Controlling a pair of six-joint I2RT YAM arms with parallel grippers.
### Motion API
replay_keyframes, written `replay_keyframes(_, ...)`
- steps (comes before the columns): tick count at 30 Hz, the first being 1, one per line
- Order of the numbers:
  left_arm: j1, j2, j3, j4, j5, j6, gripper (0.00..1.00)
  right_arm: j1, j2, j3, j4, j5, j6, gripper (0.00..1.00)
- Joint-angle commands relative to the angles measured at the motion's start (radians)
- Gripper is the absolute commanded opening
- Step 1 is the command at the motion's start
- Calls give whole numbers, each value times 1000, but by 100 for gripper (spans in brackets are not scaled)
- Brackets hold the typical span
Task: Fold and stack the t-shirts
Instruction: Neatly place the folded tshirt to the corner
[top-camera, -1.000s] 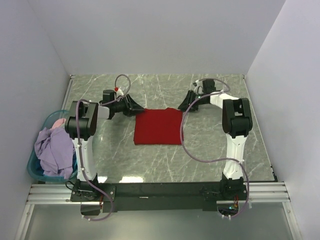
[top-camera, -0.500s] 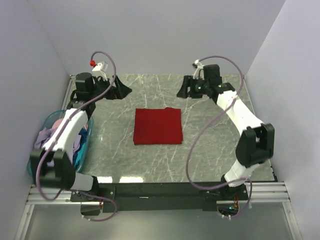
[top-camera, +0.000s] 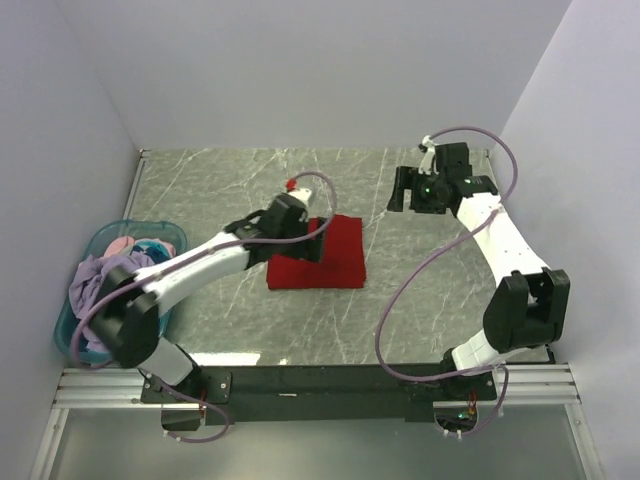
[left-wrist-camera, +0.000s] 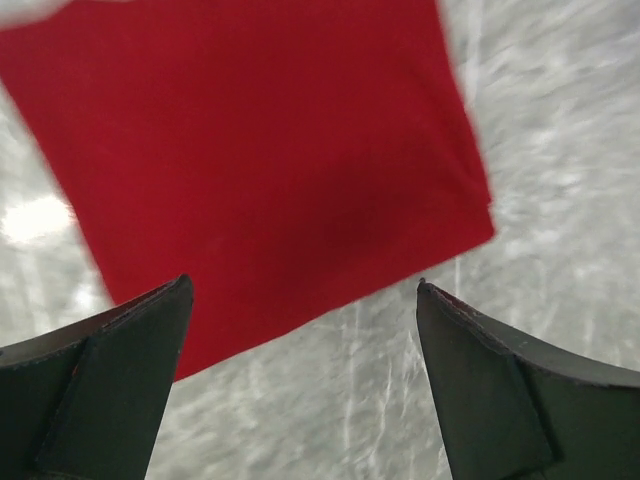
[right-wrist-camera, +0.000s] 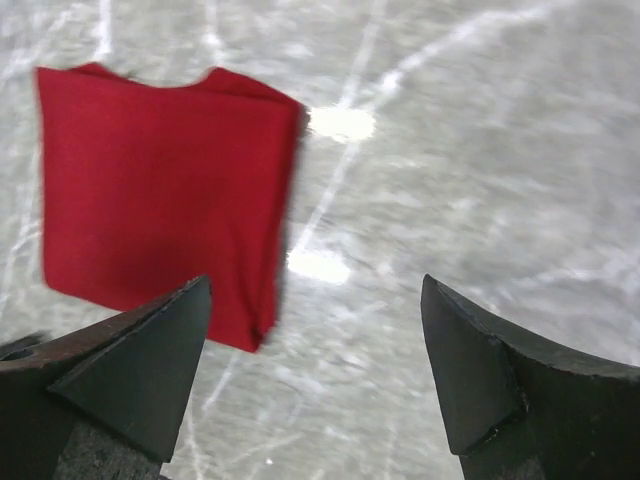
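Note:
A bright red t-shirt (top-camera: 330, 258) lies folded into a flat rectangle on the marble table (top-camera: 440, 290). My left gripper (top-camera: 318, 243) hovers open over its left part; in the left wrist view the red t-shirt (left-wrist-camera: 270, 150) fills the upper frame and the left gripper (left-wrist-camera: 303, 285) holds nothing. My right gripper (top-camera: 398, 192) hangs open above bare marble to the right of the shirt. The right wrist view has the red t-shirt (right-wrist-camera: 150, 200) at left and the right gripper (right-wrist-camera: 315, 280) empty. A lavender t-shirt (top-camera: 105, 295) drapes over the basket, with pink (top-camera: 119, 243) and teal-blue (top-camera: 155, 247) cloth inside.
A translucent teal plastic basket (top-camera: 68, 340) stands at the table's left edge. White walls close in the back and both sides. Purple cables loop off both arms. The black base rail (top-camera: 320, 385) runs along the near edge.
Both grippers let go of the red shirt's far corners and opened wide. The left arm swung to the back-left corner, then back over the shirt. The right arm drew off to the right.

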Motion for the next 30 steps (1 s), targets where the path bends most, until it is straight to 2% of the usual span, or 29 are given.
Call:
replay_keyframes(1,-35,110,91,-54,-103,-130,99,-22,-99,-58,-9,42,-24,91)
replay_keyframes(9,-44,385,222,-93,-172,-196,99,-58,-139,-95,5,44,-26,93)
replay_keyframes(13,18,475,248,-122,-135,-172,99,-74,-127,-83,-9,31,-27,93)
replay_keyframes(20,296,584,297,-194,-103,-41,100,-115,-114,-72,-20,-2,-24,94)
replay_keyframes(24,423,629,369,-229,-137,93,99,-129,-121,-71,-21,-7,-27,95)
replay_keyframes(25,475,641,422,-243,-125,115,99,-129,-117,-68,-29,-10,-30,95)
replay_keyframes(30,592,747,641,-304,-141,284,99,-167,-104,-56,-38,-42,-30,95)
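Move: The folded red t-shirt's middle lies about 5 cm ahead of the left hand, 5 cm to its right and 12 cm below. At table height, the table's far left corner is roughly 38 cm ahead of that hand and 52 cm left; the laundry basket stands about 6 cm back and 44 cm left, its middle some 8 cm lower. From the right hand, the t-shirt is some 23 cm left, 3 cm back and 16 cm down. Down first, by about 12 cm with a slight swing right and forward, the left hand sets its wide-open fingertips on the folded t-shirt. Then it sweeps left and forward at table height, some 20 cm left and 15 cm forward, dragging the t-shirt towards the far left corner while the wrist turns counter-clockwise. The empty right hand drifts about 5 cm right, away from the shirt. ##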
